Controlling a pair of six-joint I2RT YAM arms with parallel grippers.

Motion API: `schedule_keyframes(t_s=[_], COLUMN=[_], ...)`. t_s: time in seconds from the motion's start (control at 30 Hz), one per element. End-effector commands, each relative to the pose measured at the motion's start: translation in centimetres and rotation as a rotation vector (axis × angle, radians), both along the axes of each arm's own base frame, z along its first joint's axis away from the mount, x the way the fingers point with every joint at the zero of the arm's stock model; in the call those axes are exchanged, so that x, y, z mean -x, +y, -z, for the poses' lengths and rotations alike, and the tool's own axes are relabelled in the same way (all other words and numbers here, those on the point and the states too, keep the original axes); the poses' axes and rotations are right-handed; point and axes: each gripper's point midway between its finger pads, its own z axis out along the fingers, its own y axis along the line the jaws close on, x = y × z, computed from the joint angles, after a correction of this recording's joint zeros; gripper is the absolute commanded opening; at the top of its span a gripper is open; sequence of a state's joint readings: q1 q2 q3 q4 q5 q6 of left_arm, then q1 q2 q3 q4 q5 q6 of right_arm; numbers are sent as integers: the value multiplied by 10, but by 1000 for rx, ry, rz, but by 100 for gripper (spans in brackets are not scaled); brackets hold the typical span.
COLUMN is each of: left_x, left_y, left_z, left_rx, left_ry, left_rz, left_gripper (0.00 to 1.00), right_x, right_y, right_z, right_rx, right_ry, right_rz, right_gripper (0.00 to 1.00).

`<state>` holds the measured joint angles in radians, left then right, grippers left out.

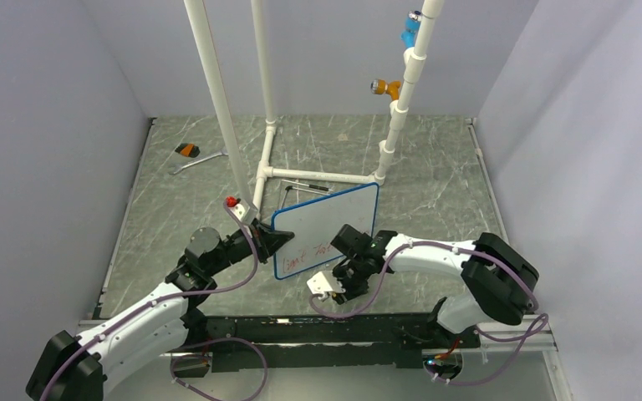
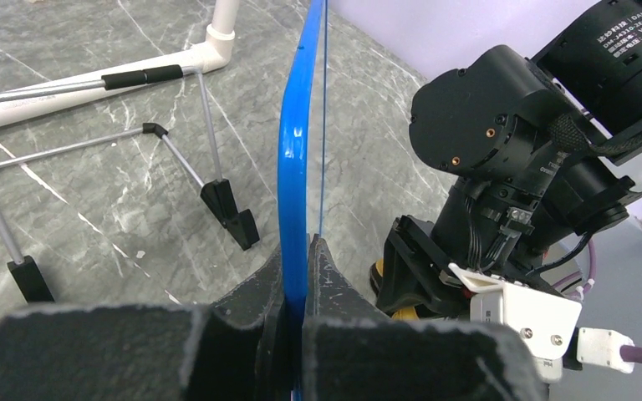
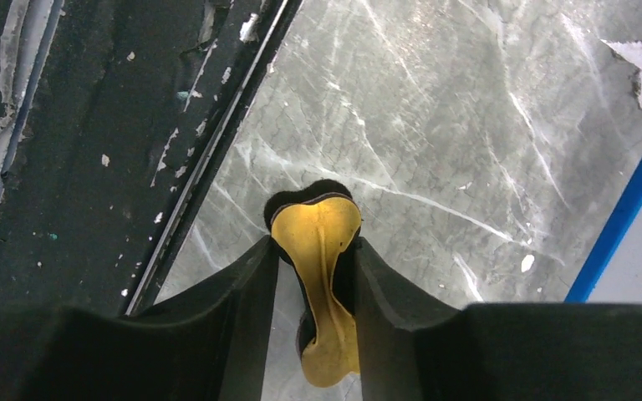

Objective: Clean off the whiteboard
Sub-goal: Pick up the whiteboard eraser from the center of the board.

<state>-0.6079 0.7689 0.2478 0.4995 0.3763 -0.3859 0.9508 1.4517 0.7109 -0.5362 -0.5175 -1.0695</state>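
The whiteboard [image 1: 326, 225], white with a thin blue frame, stands tilted in mid-table with red writing [image 1: 308, 255] low on its face. My left gripper [image 1: 280, 240] is shut on its left edge; in the left wrist view the blue frame [image 2: 294, 167] runs up from between the jaws of the left gripper [image 2: 301, 267]. My right gripper [image 3: 313, 244] points down at the table in front of the board, and its fingers are closing on a yellow eraser [image 3: 322, 251] backed with black felt. The board's blue corner [image 3: 627, 209] shows at the right of that view.
A white pipe frame [image 1: 313, 175] rises behind the board, with blue [image 1: 410, 33] and orange [image 1: 384, 87] clamps on its right post. A wrench [image 1: 196, 160] and an orange-black tool [image 1: 187, 149] lie at the back left. The board's wire stand [image 2: 217, 192] rests behind it. A black rail [image 1: 318, 326] runs along the near edge.
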Motion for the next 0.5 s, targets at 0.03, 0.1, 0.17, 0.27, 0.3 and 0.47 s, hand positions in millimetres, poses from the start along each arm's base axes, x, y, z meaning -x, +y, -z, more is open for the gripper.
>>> schedule_keyframes(t_s=[0.03,0.1,0.17,0.27,0.3,0.47], left_x=[0,0,2,4,4,6], left_y=[12,12,11,11,10,6], left_z=[48,49,50,53,53,54], left_rx=[-138,-131,-121,-106,-102,-77], left_ry=[64,68,72,80,80,98], left_rz=[-41,-40,-37,-36,-37,-29], left_gripper=[0,0,0,0,0,0], right_x=[3,6,6,1,-1,-23], right_y=[4,4,4,3,4,-6], right_z=[1,-3,-8,-21,-28,-65], right_rx=[22,18,11,-18,-37,-145], right_ry=[6,21,25,53,64,120], right_rz=[-22,-29,-23,15,29,163], right_gripper=[29,21,15,8,7,5])
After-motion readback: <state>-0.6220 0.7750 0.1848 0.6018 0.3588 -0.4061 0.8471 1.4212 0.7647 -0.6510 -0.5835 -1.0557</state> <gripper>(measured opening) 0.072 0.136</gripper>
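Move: The eraser already stands between the right hand's open fingers, its middle roughly level with them and about 1 cm down. From there the table's near edge is some 6 cm straight back and 1 cm down, and the raised whiteboard's middle about 11 cm ahead, 5 cm left and 7 cm up. From the left hand, which keeps hold of the board, the eraser lies about 14 cm right, 10 cm back and 16 cm down. The right fingers close, pinching the eraser's waist, then lift about 2 cm, easing forward and right. ##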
